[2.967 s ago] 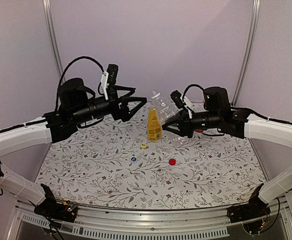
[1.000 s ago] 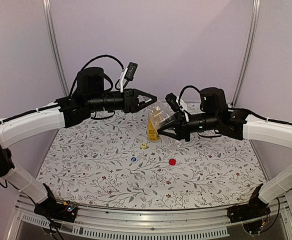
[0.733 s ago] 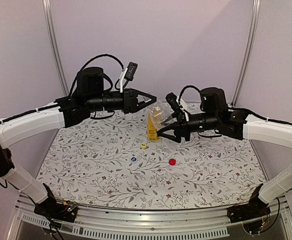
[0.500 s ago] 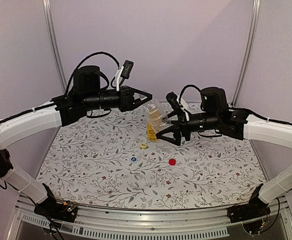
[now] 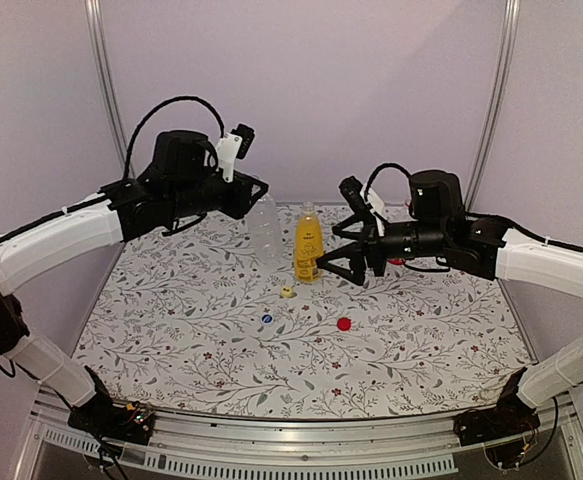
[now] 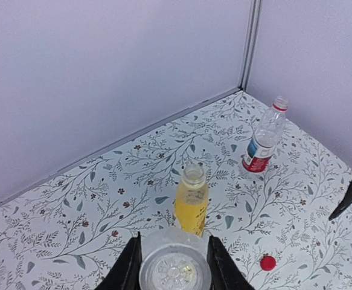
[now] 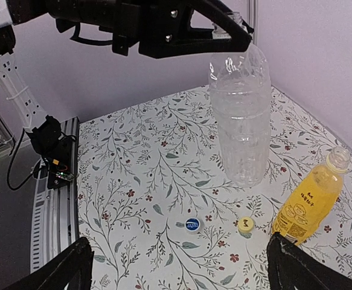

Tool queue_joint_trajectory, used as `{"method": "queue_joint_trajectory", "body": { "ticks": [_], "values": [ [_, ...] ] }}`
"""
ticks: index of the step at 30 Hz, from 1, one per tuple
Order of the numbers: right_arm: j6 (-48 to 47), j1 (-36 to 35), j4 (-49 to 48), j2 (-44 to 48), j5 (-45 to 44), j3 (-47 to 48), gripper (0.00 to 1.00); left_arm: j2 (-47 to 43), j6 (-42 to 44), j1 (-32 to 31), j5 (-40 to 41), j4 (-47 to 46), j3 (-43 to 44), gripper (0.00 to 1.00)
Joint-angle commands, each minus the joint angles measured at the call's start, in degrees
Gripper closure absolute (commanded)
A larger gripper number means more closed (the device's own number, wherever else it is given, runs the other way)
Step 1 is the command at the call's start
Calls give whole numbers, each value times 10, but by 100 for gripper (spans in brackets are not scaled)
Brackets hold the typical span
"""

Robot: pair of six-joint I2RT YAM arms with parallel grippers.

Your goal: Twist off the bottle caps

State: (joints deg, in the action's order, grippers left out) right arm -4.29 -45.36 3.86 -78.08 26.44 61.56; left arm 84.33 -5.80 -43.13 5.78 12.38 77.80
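My left gripper (image 5: 259,196) is shut on the neck of the clear unlabelled bottle (image 5: 264,230), which hangs base down above the table, left of the yellow-orange bottle (image 5: 308,244). That bottle stands upright with an open mouth (image 6: 193,175). My right gripper (image 5: 343,251) stands wide open and holds nothing, just right of the yellow-orange bottle. Three caps lie loose on the table: yellow (image 5: 287,292), blue (image 5: 267,319) and red (image 5: 343,323). The red-labelled bottle (image 6: 261,145) stands at the back right. In the right wrist view the clear bottle (image 7: 239,121) hangs over the blue cap (image 7: 192,225) and yellow cap (image 7: 245,225).
The floral tablecloth (image 5: 171,340) covers the table, with purple walls close behind and at both sides. An aluminium rail (image 5: 301,440) runs along the near edge, between the arm bases.
My right gripper has opened and let go of the clear bottle. The left arm has carried the bottle left and away, and it now hangs upright from the left gripper alone.
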Motion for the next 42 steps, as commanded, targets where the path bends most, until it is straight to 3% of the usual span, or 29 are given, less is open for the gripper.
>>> {"method": "queue_joint_trajectory", "body": {
  "ticks": [1, 13, 33, 42],
  "values": [
    [2, -2, 9, 7, -32, -2, 1, 22, 27, 31, 66, -6, -23, 100],
    [6, -2, 10, 8, -54, -11, 1, 106, 6, 99, 35, -75, -52, 100],
    [0, -2, 12, 8, -62, -14, 1, 136, -31, 104, 36, -139, -119, 100],
    [3, -2, 11, 4, -63, -15, 1, 124, -34, 104, 48, -146, -143, 68]
  ]
}}
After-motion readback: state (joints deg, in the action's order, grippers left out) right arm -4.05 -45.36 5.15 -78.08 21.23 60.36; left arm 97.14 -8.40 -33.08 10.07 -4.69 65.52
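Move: The uncapped clear bottle already hangs by its neck from the left hand; its clear table spot is about 8 cm ahead, 6 cm left and some 33 cm below. From this hand, the yellow bottle stands about 8 cm ahead and 11 right, the yellow cap 3 ahead and 6 right, and the blue cap 5 back and 1 right, both caps on the table. From the right hand the spot is roughly 17 cm ahead, 24 left and 29 down. The clear bottle, kept pinched at its neck and about upright, is lowered some 14 cm by the left hand while it swings about 8 cm forward and 6 cm left, onto bare table left of the yellow bottle. The wrist turns about 15 degrees counter-clockwise; the sideways travel ends halfway, then the last short drop settles and the fingers stay closed. ##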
